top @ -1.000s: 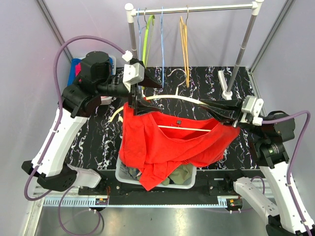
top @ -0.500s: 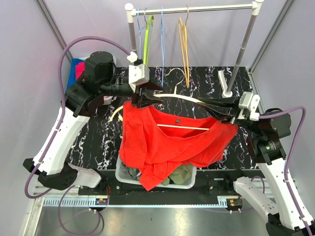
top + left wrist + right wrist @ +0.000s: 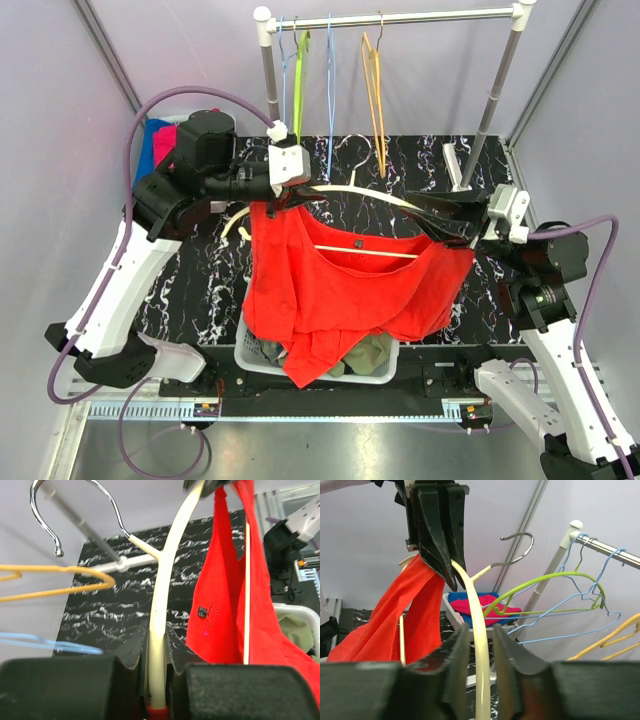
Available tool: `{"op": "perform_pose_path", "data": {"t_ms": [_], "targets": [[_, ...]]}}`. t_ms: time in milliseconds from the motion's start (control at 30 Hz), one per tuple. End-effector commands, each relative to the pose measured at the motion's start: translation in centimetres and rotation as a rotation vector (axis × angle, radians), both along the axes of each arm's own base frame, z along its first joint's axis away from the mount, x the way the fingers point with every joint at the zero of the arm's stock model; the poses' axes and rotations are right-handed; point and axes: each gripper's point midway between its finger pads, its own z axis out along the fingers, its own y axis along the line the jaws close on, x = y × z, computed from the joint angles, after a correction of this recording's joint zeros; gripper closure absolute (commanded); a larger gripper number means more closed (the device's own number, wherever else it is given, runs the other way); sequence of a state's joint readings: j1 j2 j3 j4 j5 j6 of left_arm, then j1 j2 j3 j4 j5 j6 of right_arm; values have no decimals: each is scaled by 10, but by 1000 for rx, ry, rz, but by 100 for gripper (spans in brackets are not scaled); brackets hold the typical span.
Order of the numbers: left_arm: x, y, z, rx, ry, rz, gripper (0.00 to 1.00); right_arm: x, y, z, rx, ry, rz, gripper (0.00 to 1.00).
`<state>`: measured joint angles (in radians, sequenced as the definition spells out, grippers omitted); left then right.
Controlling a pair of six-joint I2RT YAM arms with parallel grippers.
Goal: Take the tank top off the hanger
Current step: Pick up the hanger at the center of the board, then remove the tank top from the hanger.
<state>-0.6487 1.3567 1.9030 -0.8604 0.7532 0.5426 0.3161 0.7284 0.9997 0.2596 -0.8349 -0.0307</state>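
A red tank top (image 3: 340, 290) hangs on a cream hanger (image 3: 360, 192) with a chrome hook (image 3: 358, 147) and a thin lower bar (image 3: 365, 252), held in the air above the basket. My left gripper (image 3: 297, 197) is shut on the hanger's left arm (image 3: 165, 595), with the red strap pinched at its jaws. My right gripper (image 3: 437, 218) straddles the hanger's right arm (image 3: 477, 630), its jaws slightly apart with small gaps on both sides. The tank top's right shoulder (image 3: 460, 262) drapes just below that gripper. The top's hem falls into the basket.
A white laundry basket (image 3: 390, 372) with clothes sits at the near table edge. A clothes rack (image 3: 390, 17) at the back carries green (image 3: 300, 70), blue (image 3: 330, 80) and orange (image 3: 375, 80) hangers. A blue bin with pink cloth (image 3: 158, 140) stands far left.
My left gripper has moved right and slightly toward the rack with the hanger end. The hanger and tank top have shifted up and away a little. The right gripper stays around the hanger.
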Motion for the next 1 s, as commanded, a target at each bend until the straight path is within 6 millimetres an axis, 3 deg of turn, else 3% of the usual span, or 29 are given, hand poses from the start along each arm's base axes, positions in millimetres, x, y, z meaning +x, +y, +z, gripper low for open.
{"op": "perform_pose_path", "data": {"t_ms": [0,33,67,333,467,667,867,967], "targets": [[5,17,25,-25,-127,78,100,-15,-6,29,61,-113,-3,49],[7,19,26,-23,-137,96,100,-15,-6,29,61,-112,-7,4],[8,21,27,-18,-155,102,100,-11,-8,29,64,-109,-28,0],[12,51,45,20,-331,212,100,20,-29,28,131,7,-226,0],[-4,72,67,13,-425,238,100,30,-40,21,161,110,-306,0],[-45,103,110,-67,-585,247,100,14,-42,16,186,120,-275,0],[-69,131,114,-83,-665,297,100,-1,-42,23,211,128,-233,0],[-73,135,113,-86,-671,303,100,-5,-36,27,214,153,-181,0]]}}
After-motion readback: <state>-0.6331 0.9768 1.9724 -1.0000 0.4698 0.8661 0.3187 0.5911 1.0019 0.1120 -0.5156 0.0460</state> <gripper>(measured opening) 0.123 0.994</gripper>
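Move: My left hand already grips the hanger about 5 cm left of its neck; my right hand grips its other shoulder, with the neck some 7 cm left and 3 cm ahead. The tank top hangs from it, its middle about 5 cm right, 6 cm back and 15 cm below my left hand, some 7 cm left and 3 cm back of my right. The laundry basket lies about 9 cm back and 40 cm below my left hand, straight under sideways. I open my right fingers wide and let go of the hanger, drawing that hand about 4 cm right, clear of it, on a small loop forward and back. My left hand keeps its pinch and, after a short nudge forward, sweeps the hanger about 13 cm left, 9 cm up and some 8 cm back, picking up speed and rolling about 30 degrees so the hook side tips up. ##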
